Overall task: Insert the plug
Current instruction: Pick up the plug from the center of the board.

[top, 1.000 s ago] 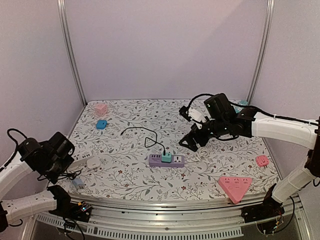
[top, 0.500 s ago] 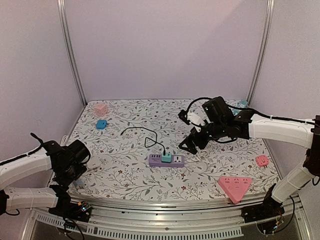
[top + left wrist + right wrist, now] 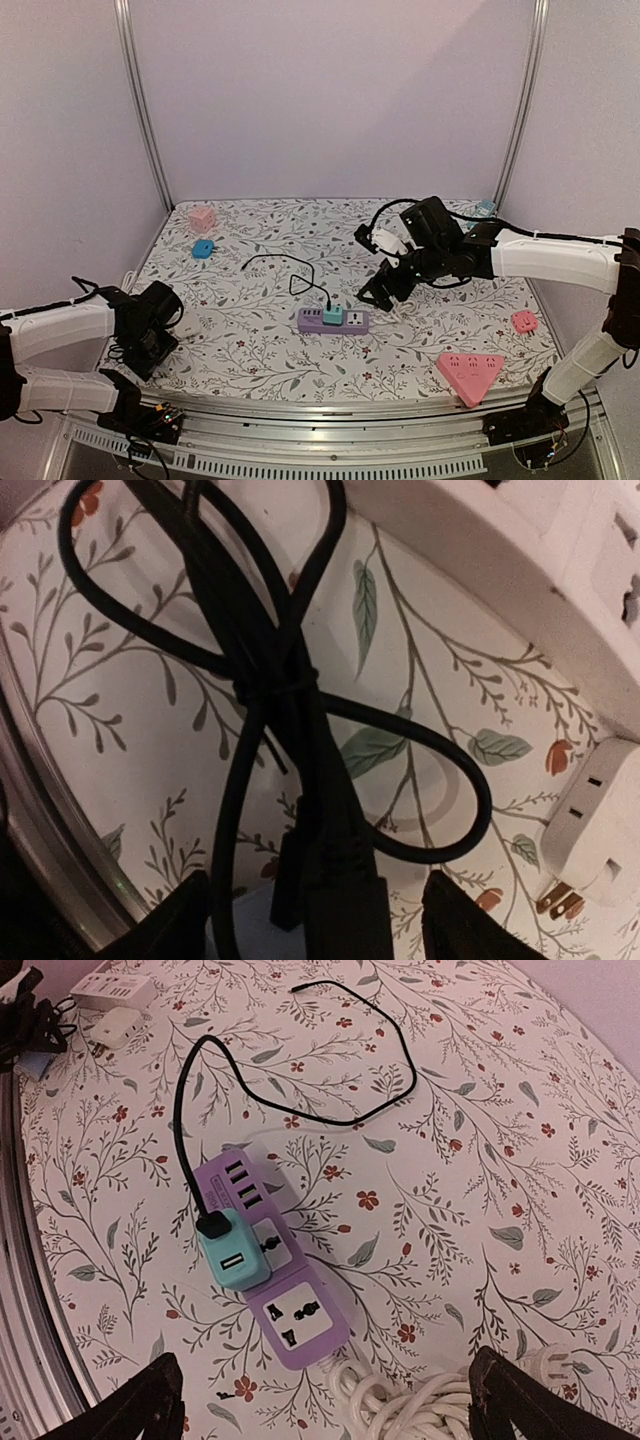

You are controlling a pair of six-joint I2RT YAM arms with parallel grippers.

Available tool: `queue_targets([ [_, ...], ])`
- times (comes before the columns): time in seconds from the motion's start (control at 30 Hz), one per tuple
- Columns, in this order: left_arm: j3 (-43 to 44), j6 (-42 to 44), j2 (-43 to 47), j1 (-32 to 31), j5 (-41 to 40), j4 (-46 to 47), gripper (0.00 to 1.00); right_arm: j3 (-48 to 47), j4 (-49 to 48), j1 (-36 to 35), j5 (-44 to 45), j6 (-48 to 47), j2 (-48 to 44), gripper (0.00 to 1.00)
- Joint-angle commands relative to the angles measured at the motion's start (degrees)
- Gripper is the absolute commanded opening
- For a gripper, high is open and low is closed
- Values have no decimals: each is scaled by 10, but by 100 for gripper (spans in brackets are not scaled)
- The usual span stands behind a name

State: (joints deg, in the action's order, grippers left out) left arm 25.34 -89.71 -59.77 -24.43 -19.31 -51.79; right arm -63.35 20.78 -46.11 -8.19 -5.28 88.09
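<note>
A purple power strip (image 3: 345,321) lies mid-table with a teal adapter (image 3: 333,316) plugged into it, and a black cable (image 3: 285,268) trails from that adapter. My left gripper (image 3: 150,348) hangs low over the front left corner. Its jaws stand open on either side of a black plug (image 3: 338,885) at the end of a tied black cable bundle (image 3: 268,675), with gaps showing on both sides. My right gripper (image 3: 328,1385) is open above the strip's free socket (image 3: 296,1318) and a white coiled cord (image 3: 425,1412), holding nothing.
A white adapter (image 3: 592,825) with bare prongs and a white power strip (image 3: 520,590) lie beside the bundle. A pink triangular socket (image 3: 468,372) and a small pink socket (image 3: 524,321) sit front right. A blue block (image 3: 203,248) and a pink cube (image 3: 202,217) are at back left.
My left arm swung in from the left edge and dropped over the black cable bundle, its jaws narrowing. The right arm sank slightly.
</note>
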Motion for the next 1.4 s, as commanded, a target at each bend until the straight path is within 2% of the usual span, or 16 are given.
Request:
queue_targets([
  [0.0,-12,13,-27,7,30,50,68,-7,3,1,11,-8,0,98],
  [0.17,2,33,-29,6,14,49,47,-7,5,1,15,-9,2,98],
  [0.4,20,42,23,6,23,-11,0,-14,11,1,15,-9,6,98],
  [0.57,51,40,113,1,13,-67,0,-28,27,1,5,-9,6,98],
  [0.7,136,102,149,-17,-41,-88,0,-53,43,1,-5,-4,4,98],
  [0.8,230,214,127,-47,-123,-81,0,-75,53,1,-9,2,-2,98],
  [0.87,293,328,95,-69,-170,-62,0,-87,60,1,-12,6,-7,98],
  [0.93,357,451,57,-82,-178,-16,0,-100,70,1,-17,12,-13,98],
  [1.0,400,593,9,-91,-135,50,0,-110,77,2,-24,13,-22,98],
  [1.1,447,716,-52,-113,7,146,0,-123,80,4,-39,13,-39,99],
  [1.23,493,799,-117,-168,174,252,0,-157,95,23,-118,12,-54,99],
  [1.33,501,829,-141,-207,293,334,0,-177,96,40,-271,19,-62,99],
  [1.37,500,838,-146,-219,326,359,0,-184,96,42,-295,19,-65,99],
])
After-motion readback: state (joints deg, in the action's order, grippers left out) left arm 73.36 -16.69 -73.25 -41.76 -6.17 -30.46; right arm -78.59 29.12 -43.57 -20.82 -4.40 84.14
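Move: The light-blue plug with the tied black cable lies practically between the left hand's open fingers, about 1 cm below the hand point. Its cable coil is some 5 cm to the left and 3 cm ahead; the white power strip is about 13 cm ahead and 4 cm left, and the white plug about 11 cm ahead and 4 cm right. From the right hand, the light-blue plug lies roughly 48 cm left, 13 cm back and 15 cm lower. The left fingers close on the light-blue plug from either side and pinch it, then lift it nearly 30 cm, carrying it forward and finally sweeping right over the table, while the wrist turns clockwise about 85 degrees and the fingers tilt up to point forward, right and down. The empty, open right hand rises about 12 cm away from the purple strip. ##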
